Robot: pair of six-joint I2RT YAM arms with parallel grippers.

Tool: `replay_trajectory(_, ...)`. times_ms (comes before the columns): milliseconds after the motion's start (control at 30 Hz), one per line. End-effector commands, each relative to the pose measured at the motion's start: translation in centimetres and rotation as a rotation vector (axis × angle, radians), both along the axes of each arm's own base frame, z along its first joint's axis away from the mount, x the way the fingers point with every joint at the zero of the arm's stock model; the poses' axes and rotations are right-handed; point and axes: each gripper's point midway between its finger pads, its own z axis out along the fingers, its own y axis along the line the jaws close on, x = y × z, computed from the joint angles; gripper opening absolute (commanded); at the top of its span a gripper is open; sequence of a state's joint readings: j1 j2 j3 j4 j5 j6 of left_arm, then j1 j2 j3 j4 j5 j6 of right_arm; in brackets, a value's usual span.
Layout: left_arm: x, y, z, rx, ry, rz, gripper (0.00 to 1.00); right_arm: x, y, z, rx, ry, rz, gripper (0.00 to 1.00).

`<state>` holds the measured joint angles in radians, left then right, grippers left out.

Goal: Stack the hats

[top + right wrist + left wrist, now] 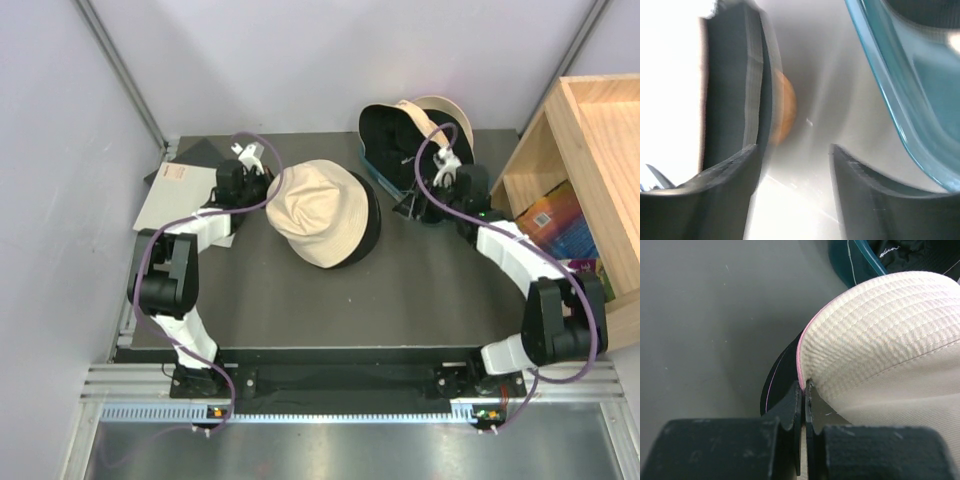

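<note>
A beige hat [315, 210] lies crown-up in the middle of the table, on top of a black hat [368, 228] whose brim shows at its right side. My left gripper [262, 185] is shut on the beige hat's brim [880, 340] at its pink-edged rim [799, 355], with the black hat [777, 385] beneath. My right gripper [410, 205] stands open and empty just right of the stack. In its blurred wrist view a dark brim [730, 90] lies beside its left finger [715, 190]. A black hat [395, 125] and a black-lined beige hat [447, 112] sit in the teal tub [385, 172].
The teal tub's wall [900, 100] is close on the right gripper's right side, and an orange-brown rounded shape [785, 107] shows behind the dark brim. A wooden crate [590, 110] holding books [560, 225] stands at the right. A white sheet [175, 195] lies at the left.
</note>
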<state>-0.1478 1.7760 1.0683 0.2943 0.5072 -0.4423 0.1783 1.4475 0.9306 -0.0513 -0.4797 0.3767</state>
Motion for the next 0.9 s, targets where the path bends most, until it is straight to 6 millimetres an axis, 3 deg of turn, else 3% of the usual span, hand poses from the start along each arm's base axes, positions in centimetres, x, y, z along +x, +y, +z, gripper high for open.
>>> replay_trajectory(0,-0.3,0.1,2.9,-0.017,-0.066,0.008,0.00,0.3,1.8,8.8,0.135,-0.249,0.100,0.68)
replay_trajectory(233,-1.0,-0.2,4.9,-0.072,-0.102,0.012,0.00,0.0,5.5,8.6,0.285,-0.252,0.256,0.76)
replay_trajectory(567,-1.1,-0.1,4.4,-0.071,-0.089,0.016,0.00,0.2,8.0,8.0,0.394,-0.272,0.381,0.80)
replay_trajectory(800,-1.2,-0.2,5.1,-0.077,-0.101,0.014,0.00,0.1,9.2,6.4,0.446,-0.219,0.424,0.79)
replay_trajectory(867,-1.1,-0.2,5.2,-0.078,-0.103,0.014,0.00,-0.2,9.8,6.7,0.459,-0.234,0.444,0.79)
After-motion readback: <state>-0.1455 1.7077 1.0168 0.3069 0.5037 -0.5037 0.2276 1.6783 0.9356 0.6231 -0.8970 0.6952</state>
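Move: The light hat lies roughly level with the right hand's height, its middle some 17 cm to that hand's left and its right brim edge about 8 cm left and a little higher. The black hat under it sits about 16 cm left and 2 cm back, slightly lower; the basket of hats stands about 10 cm ahead and 7 cm right, lower. From the left hand, the light hat's middle is about 12 cm right and 4 cm back. The light hat's left brim stays pinched in the left hand, which eases back and up barely 2 cm. Towards the right brim edge, the right hand, already part open and clear, opens wider, first rises about 7 cm, then swings some 8 cm left while sinking about 2, rolling its left side up and turning counter-clockwise, to bring its spread fingers up to the brim. ##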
